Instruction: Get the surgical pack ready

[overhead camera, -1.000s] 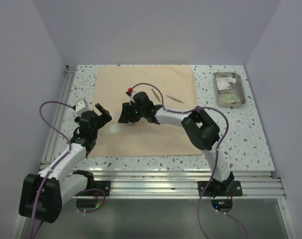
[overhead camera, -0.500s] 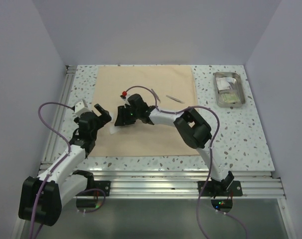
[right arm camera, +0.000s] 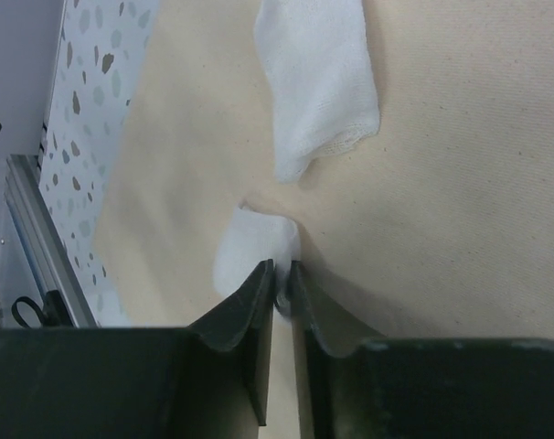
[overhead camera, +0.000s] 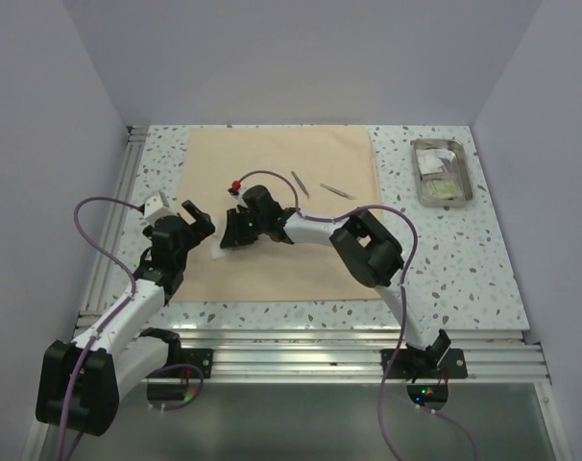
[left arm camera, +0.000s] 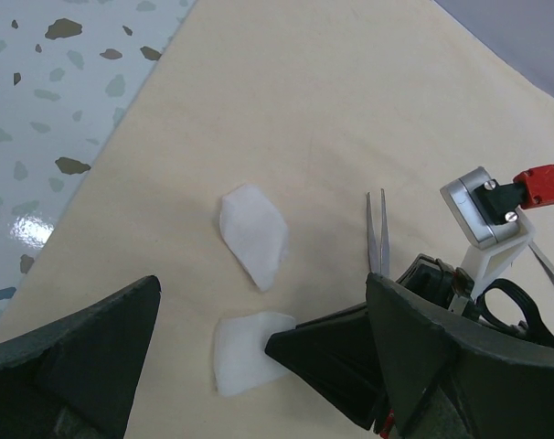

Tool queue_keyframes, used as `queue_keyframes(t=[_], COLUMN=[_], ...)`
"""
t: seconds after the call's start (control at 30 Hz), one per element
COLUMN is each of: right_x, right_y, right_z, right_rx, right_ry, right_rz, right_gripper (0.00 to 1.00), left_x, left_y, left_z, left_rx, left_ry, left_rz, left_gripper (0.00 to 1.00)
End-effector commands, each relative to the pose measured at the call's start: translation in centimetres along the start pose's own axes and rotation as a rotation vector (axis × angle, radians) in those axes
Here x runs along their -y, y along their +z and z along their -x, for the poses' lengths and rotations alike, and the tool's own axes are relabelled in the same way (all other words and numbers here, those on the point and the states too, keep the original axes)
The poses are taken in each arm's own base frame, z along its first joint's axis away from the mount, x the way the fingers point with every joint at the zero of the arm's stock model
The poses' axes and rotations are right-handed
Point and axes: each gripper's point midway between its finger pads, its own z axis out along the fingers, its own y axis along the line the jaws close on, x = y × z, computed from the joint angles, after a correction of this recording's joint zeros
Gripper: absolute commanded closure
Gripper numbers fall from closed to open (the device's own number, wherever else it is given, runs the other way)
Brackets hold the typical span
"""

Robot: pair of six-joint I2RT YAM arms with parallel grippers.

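The large tan cloth (overhead camera: 277, 211) lies flat on the table. Two small white gauze pads lie near its left edge. My right gripper (right arm camera: 282, 274) is shut on the edge of the nearer pad (right arm camera: 254, 247), low on the cloth. The other pad (right arm camera: 318, 73) lies loose just beyond it. My left gripper (left arm camera: 263, 283) hovers open above both pads (left arm camera: 252, 233) and holds nothing. From above, the right gripper (overhead camera: 229, 235) sits just right of the left gripper (overhead camera: 176, 206). Thin metal tweezers (overhead camera: 298, 182) and a second instrument (overhead camera: 335, 190) rest on the cloth. The steel tray (overhead camera: 418, 182) stands at the far right.
The tray holds a few sachets (overhead camera: 443, 178). A metal rail (overhead camera: 113, 221) runs along the table's left edge, close to the left arm. The right arm (overhead camera: 368, 245) stretches across the cloth's lower half. Speckled tabletop (overhead camera: 464, 259) shows between cloth and tray.
My right gripper has slid left across the cloth and closed on the nearer white pad. The left arm has hardly moved and stays open.
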Motion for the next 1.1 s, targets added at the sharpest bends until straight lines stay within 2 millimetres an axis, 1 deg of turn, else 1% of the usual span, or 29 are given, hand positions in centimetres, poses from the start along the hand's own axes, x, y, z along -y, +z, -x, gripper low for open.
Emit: queue_keyframes(t=[0.0, 0.07, 0.1, 0.17, 0.2, 0.23, 0.27, 0.3, 0.33, 0.37, 0.4, 0.43, 0.47, 0.5, 0.53, 0.57, 0.6, 0.67, 0.7, 0.77, 0.8, 0.87, 0.9, 0.97, 1.0, 1.07], right_x=[-0.3, -0.4, -0.9, -1.1, -0.7, -1.5, -1.6, -0.4, -1.5, -1.3, -0.6, 0.3, 0.7, 1.8, 2.6, 2.6, 5.2, 7.2, 9.1, 11.2, 13.4, 16.0, 18.3, 20.6, 23.5, 25.5], right_y=[0.6, 0.3, -0.6, -1.9, -2.9, -4.6, -5.7, -6.8, -8.9, -9.9, -11.4, -12.3, -14.6, -15.4, -16.5, -18.4, -20.1, -22.6, -25.3, -28.1, -31.1, -34.5, -37.6, -40.5, -43.8, -46.7], right_z=[-1.0, -0.4, 0.9, 2.1, 3.2, 4.4, 5.1, 5.5, 7.1, 7.6, 8.6, 8.3, 9.9, 9.5, 9.8, 10.7, 11.0, 11.8, 12.8, 13.8, 14.6, 15.5, 15.9, 16.2, 16.0, 15.8], right_rx=[-0.037, -0.015, 0.015, 0.059, 0.09, 0.132, 0.151, 0.166, 0.208, 0.222, 0.242, 0.239, 0.277, 0.271, 0.284, 0.316, 0.333, 0.37, 0.411, 0.459, 0.51, 0.59, 0.66, 0.749, 0.832, 0.928], right_ry=[0.026, 0.033, 0.037, 0.061, 0.074, 0.077, 0.078, 0.097, 0.087, 0.092, 0.106, 0.125, 0.131, 0.153, 0.156, 0.146, 0.185, 0.196, 0.223, 0.245, 0.285, 0.332, 0.371, 0.435, 0.482, 0.543], right_rz=[0.016, 0.018, 0.029, 0.048, 0.05, 0.074, 0.082, 0.066, 0.084, 0.084, 0.086, 0.074, 0.077, 0.056, 0.042, 0.035, -0.025, -0.071, -0.107, -0.16, -0.22, -0.292, -0.345, -0.403, -0.451, -0.492], right_gripper=[0.86, 0.93, 1.0, 1.0, 1.0, 1.0, 1.0, 1.0, 1.0, 1.0, 1.0, 1.0, 1.0, 1.0, 1.0, 1.0, 1.0, 1.0, 1.0, 1.0, 1.0, 1.0, 1.0, 1.0, 1.0, 1.0], left_x=[0.3, 0.3, 0.4, 0.4, 0.4, 0.4, 0.4, 0.4, 0.5, 0.6, 0.6, 0.7, 0.7, 0.7, 0.7, 0.7, 0.8, 0.7, 0.7, 0.8, 0.8, 0.9, 0.9, 0.9, 0.9, 1.0], left_y=[0.1, 0.2, 0.2, 0.3, 0.3, 0.3, 0.3, 0.4, 0.4, 0.4, 0.4, 0.5, 0.5, 0.5, 0.5, 0.5, 0.5, 0.5, 0.5, 0.5, 0.5, 0.5, 0.5, 0.5, 0.5, 0.5], left_z=[0.8, 0.7, 0.7, 0.7, 0.6, 0.6, 0.5, 0.5, 0.5, 0.4, 0.4, 0.3, 0.3, 0.3, 0.3, 0.3, 0.4, 0.3, 0.3, 0.2, 0.2, 0.2, 0.2, 0.1, 0.2, 0.1], left_rx=[0.026, 0.024, 0.023, 0.02, 0.02, 0.02, 0.017, 0.014, 0.015, 0.012, 0.01, 0.007, 0.005, 0.005, 0.004, 0.006, 0.007, 0.008, 0.007, 0.004, 0.003, 0.002, 0.002, 0.0, 0.002, -0.002], left_ry=[-0.004, -0.001, -0.001, 0.003, 0.004, 0.006, 0.006, 0.01, 0.009, 0.01, 0.011, 0.012, 0.012, 0.014, 0.016, 0.017, 0.015, 0.018, 0.018, 0.016, 0.018, 0.017, 0.02, 0.021, 0.022, 0.023], left_rz=[-0.011, -0.01, -0.013, -0.013, -0.013, -0.014, -0.018, -0.019, -0.022, -0.027, -0.028, -0.031, -0.034, -0.034, -0.033, -0.035, -0.036, -0.036, -0.037, -0.04, -0.042, -0.045, -0.045, -0.045, -0.046, -0.053], left_gripper=[0.02, 0.02, 0.02, 0.02, 0.02, 0.02, 0.02, 0.02, 0.02, 0.02, 0.02, 0.02, 0.02, 0.02, 0.02, 0.02, 0.02, 0.02, 0.02, 0.02, 0.02, 0.02, 0.02, 0.02, 0.02, 0.02])
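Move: The gauze lies right at the right hand, about 1 cm left of it and 2 cm below, with the half-open fingers already around its edge. The other gauze is about 7 cm ahead and 3 cm left; the nearest tweezers about 8 cm ahead and 7 cm right. The tray's middle is about 22 cm ahead and 54 cm right. From the left hand, the gauze is roughly 2 cm back, 4 cm right and 11 cm below. The gauze is pinched as the right fingers shut fully, almost on the spot, then carried off towards the tray: right at first, low over the mat, then climbing about 16 cm while sweeping some 45 cm right and 17 cm forward. The hand speeds up, levels out high and turns clockwise by roughly 55 degrees, keeping its grip. ##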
